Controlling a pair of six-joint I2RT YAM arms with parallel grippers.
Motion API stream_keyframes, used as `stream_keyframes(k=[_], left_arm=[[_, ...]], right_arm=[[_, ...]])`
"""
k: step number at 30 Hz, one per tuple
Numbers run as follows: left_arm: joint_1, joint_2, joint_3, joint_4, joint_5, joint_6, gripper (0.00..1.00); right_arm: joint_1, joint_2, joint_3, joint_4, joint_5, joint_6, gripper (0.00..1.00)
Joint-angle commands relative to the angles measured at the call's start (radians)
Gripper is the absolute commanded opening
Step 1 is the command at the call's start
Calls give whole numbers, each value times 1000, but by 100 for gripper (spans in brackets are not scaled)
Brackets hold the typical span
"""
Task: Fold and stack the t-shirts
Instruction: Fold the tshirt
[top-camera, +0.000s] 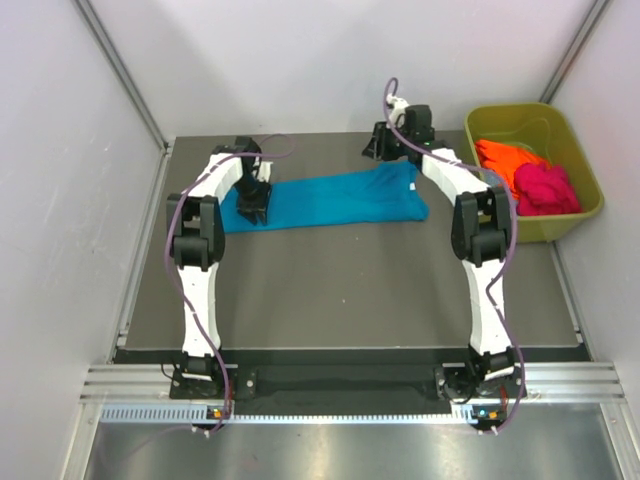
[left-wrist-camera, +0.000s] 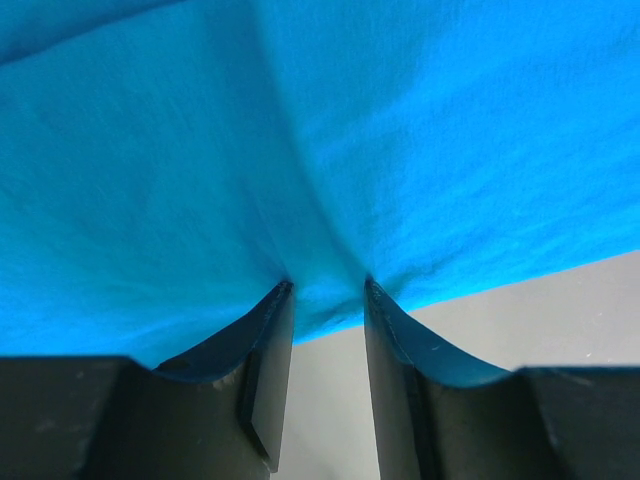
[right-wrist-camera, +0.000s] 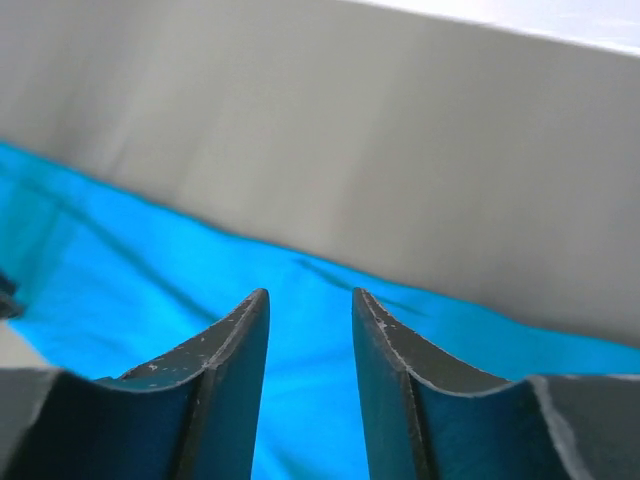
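Note:
A teal-blue t-shirt (top-camera: 340, 198) lies folded into a long strip across the back of the table. My left gripper (top-camera: 256, 208) is down on its left end. In the left wrist view the cloth (left-wrist-camera: 400, 150) fills the frame, and that gripper (left-wrist-camera: 328, 290) has its tips on the shirt's near edge, jaws apart with bare table showing between them. My right gripper (top-camera: 380, 147) hovers by the strip's far right end. In the right wrist view it (right-wrist-camera: 310, 295) is open over the blue cloth (right-wrist-camera: 150, 290), holding nothing. An orange t-shirt (top-camera: 505, 158) and a pink t-shirt (top-camera: 545, 188) lie bunched in the tub.
An olive-green plastic tub (top-camera: 500, 112) stands at the table's back right corner. White walls close in the left, back and right sides. The dark grey tabletop (top-camera: 340, 290) stretches from the shirt toward the arm bases.

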Motion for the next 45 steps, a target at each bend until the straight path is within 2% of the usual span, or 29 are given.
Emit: stream_keyframes(k=[1, 11, 31, 36, 37, 39, 45], left_arm=[[-1, -91, -18, 8, 18, -12, 40], [-1, -131, -98, 5, -5, -6, 40], [-2, -113, -90, 6, -25, -9, 40], [-2, -105, -78, 5, -25, -11, 40], [-2, -103, -76, 6, -25, -11, 40], [-2, -102, -79, 8, -23, -12, 40], [-2, -102, -78, 8, -26, -12, 40]], right_arm=[[57, 23, 60, 30, -39, 9, 38], [91, 135, 115, 30, 8, 26, 34], [111, 219, 172, 10, 57, 63, 28], [123, 225, 190, -27, 131, 68, 19], [121, 224, 189, -30, 137, 66, 10], [125, 219, 184, -30, 140, 61, 2], [128, 210, 196, 1, 132, 29, 0]])
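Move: The spot I go for on the blue shirt's far edge lies about 6 cm to my right hand's left, level with it ahead and some 9 cm below. The white collar tag is about 10 cm to this hand's right and 2 cm back; the shirt's near edge runs some 13 cm back of the spot. From my left hand, down by the near edge, that spot is roughly 12 cm ahead and 25 cm to the right. I sweep my right hand about 6 cm left, then drop it some 9 cm onto the shirt's far edge, tipping the fingers slightly further down; once low, I ease it forward and shut the fingers fully to pinch the cloth there. Meanwhile my left hand draws back about 2 cm to the near edge and stays, fingers still partly open. ##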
